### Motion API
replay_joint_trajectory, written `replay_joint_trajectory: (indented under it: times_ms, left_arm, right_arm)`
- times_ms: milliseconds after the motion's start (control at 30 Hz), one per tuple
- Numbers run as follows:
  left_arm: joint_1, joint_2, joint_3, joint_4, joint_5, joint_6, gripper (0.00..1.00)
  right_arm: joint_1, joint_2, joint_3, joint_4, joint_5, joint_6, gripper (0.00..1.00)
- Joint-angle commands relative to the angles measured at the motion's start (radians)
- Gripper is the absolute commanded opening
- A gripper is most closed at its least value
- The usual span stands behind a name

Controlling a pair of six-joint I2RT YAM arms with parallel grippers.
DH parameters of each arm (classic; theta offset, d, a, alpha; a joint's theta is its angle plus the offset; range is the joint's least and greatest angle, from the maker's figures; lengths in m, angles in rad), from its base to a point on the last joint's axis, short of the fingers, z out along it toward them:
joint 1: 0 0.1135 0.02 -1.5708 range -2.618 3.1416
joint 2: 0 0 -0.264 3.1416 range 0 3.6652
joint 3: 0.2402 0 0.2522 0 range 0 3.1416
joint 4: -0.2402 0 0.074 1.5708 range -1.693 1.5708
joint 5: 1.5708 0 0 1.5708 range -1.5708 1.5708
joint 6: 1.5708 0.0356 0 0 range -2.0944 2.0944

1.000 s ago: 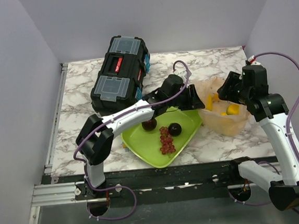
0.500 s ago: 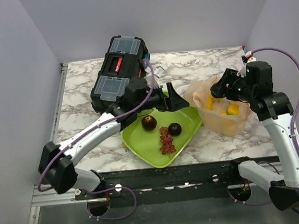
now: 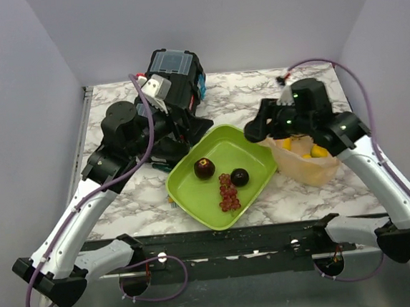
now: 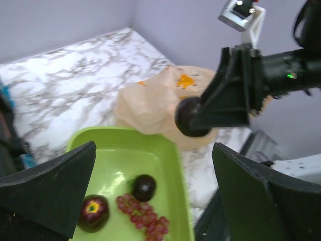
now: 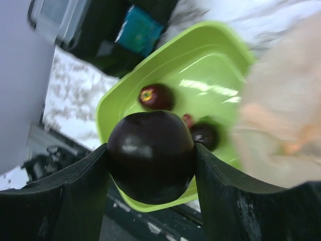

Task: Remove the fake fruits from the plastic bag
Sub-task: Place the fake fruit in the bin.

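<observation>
My right gripper (image 3: 257,129) is shut on a dark maroon round fruit (image 5: 151,155), held in the air above the right rim of the lime-green tray (image 3: 195,204); the fruit also shows in the left wrist view (image 4: 193,116). In the tray lie a maroon fruit (image 3: 205,168), a darker round one (image 3: 240,177) and a red grape bunch (image 3: 228,193). The peach plastic bag (image 3: 310,166) lies right of the tray with yellow fruits (image 3: 320,150) inside. My left gripper (image 3: 192,129) is open and empty, raised left of the tray by the toolbox.
A black toolbox (image 3: 167,85) stands at the back left, touching the tray's far-left corner. The marble table (image 3: 123,204) has a metal rail along its left edge. Purple cables loop over both arms.
My right gripper has moved left out of the bag with the dark maroon fruit, toward the tray. My left arm has drawn back left, from the bag's mouth to the toolbox.
</observation>
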Motion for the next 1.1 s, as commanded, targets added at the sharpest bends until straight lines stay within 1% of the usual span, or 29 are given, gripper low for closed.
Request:
replay_joint_trajectory:
  times_ms: [0, 133, 233, 267, 367, 500, 633, 733, 900, 1067]
  left_arm:
    - [0.002, -0.013, -0.103, -0.059, -0.165, 0.217, 0.98]
    - [-0.002, -0.06, -0.149, -0.053, -0.26, 0.242, 0.98]
    - [-0.008, -0.078, -0.152, -0.063, -0.351, 0.25, 0.96]
    - [-0.013, -0.082, -0.155, -0.066, -0.398, 0.251, 0.96]
    - [-0.031, -0.08, -0.156, -0.077, -0.464, 0.264, 0.96]
    - [-0.04, -0.085, -0.152, -0.086, -0.504, 0.285, 0.96]
    - [-0.041, -0.098, -0.155, -0.088, -0.578, 0.286, 0.97]
    - [-0.045, -0.099, -0.154, -0.09, -0.586, 0.284, 0.97]
    - [-0.052, -0.099, -0.156, -0.088, -0.582, 0.286, 0.97]
    - [-0.053, -0.086, -0.161, -0.084, -0.59, 0.286, 0.97]
  right_arm:
    - [0.198, 0.093, 0.05, 0.049, 0.139, 0.081, 0.02]
    - [0.231, 0.156, 0.004, 0.113, 0.135, 0.118, 0.02]
    - [0.267, 0.203, -0.027, 0.171, 0.137, 0.13, 0.01]
    - [0.289, 0.23, -0.025, 0.178, 0.151, 0.13, 0.01]
    - [0.339, 0.307, 0.004, 0.162, 0.239, 0.126, 0.01]
    - [0.351, 0.397, 0.007, 0.123, 0.329, 0.122, 0.01]
    - [0.352, 0.45, -0.027, 0.148, 0.349, 0.12, 0.02]
    - [0.354, 0.492, -0.034, 0.154, 0.374, 0.123, 0.03]
    - [0.364, 0.583, -0.003, 0.121, 0.437, 0.1, 0.13]
    - [0.376, 0.668, 0.026, 0.094, 0.476, 0.098, 0.17]
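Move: The right hand already holds a dark round fruit; the middle of the green bin lies about 11 cm to its left, 1 cm ahead and some 29 cm below. In the bin, roughly 28 cm down, the plum is 6 cm left and 1 cm ahead, the grapes 10 cm left and 3 cm back, the purple fruit 16 cm left and 5 cm ahead; the plastic bag is 14 cm right and 5 cm ahead. From the left hand, the bin's middle is about 5 cm right, 3 cm ahead and 40 cm below. The right hand lowers the dark fruit some 20 cm into the bin's space, first swinging about 10 cm left away from the bag while sinking, then going mostly straight down with a slight reach forward beside the plum and grapes, its grip unchanged and its fingers tipping about 30 degrees towards pointing down. Meanwhile the empty left hand, fingers still wide open, makes room to the left, dropping and turning counter-clockwise towards the toolbox before it comes to a stop. ##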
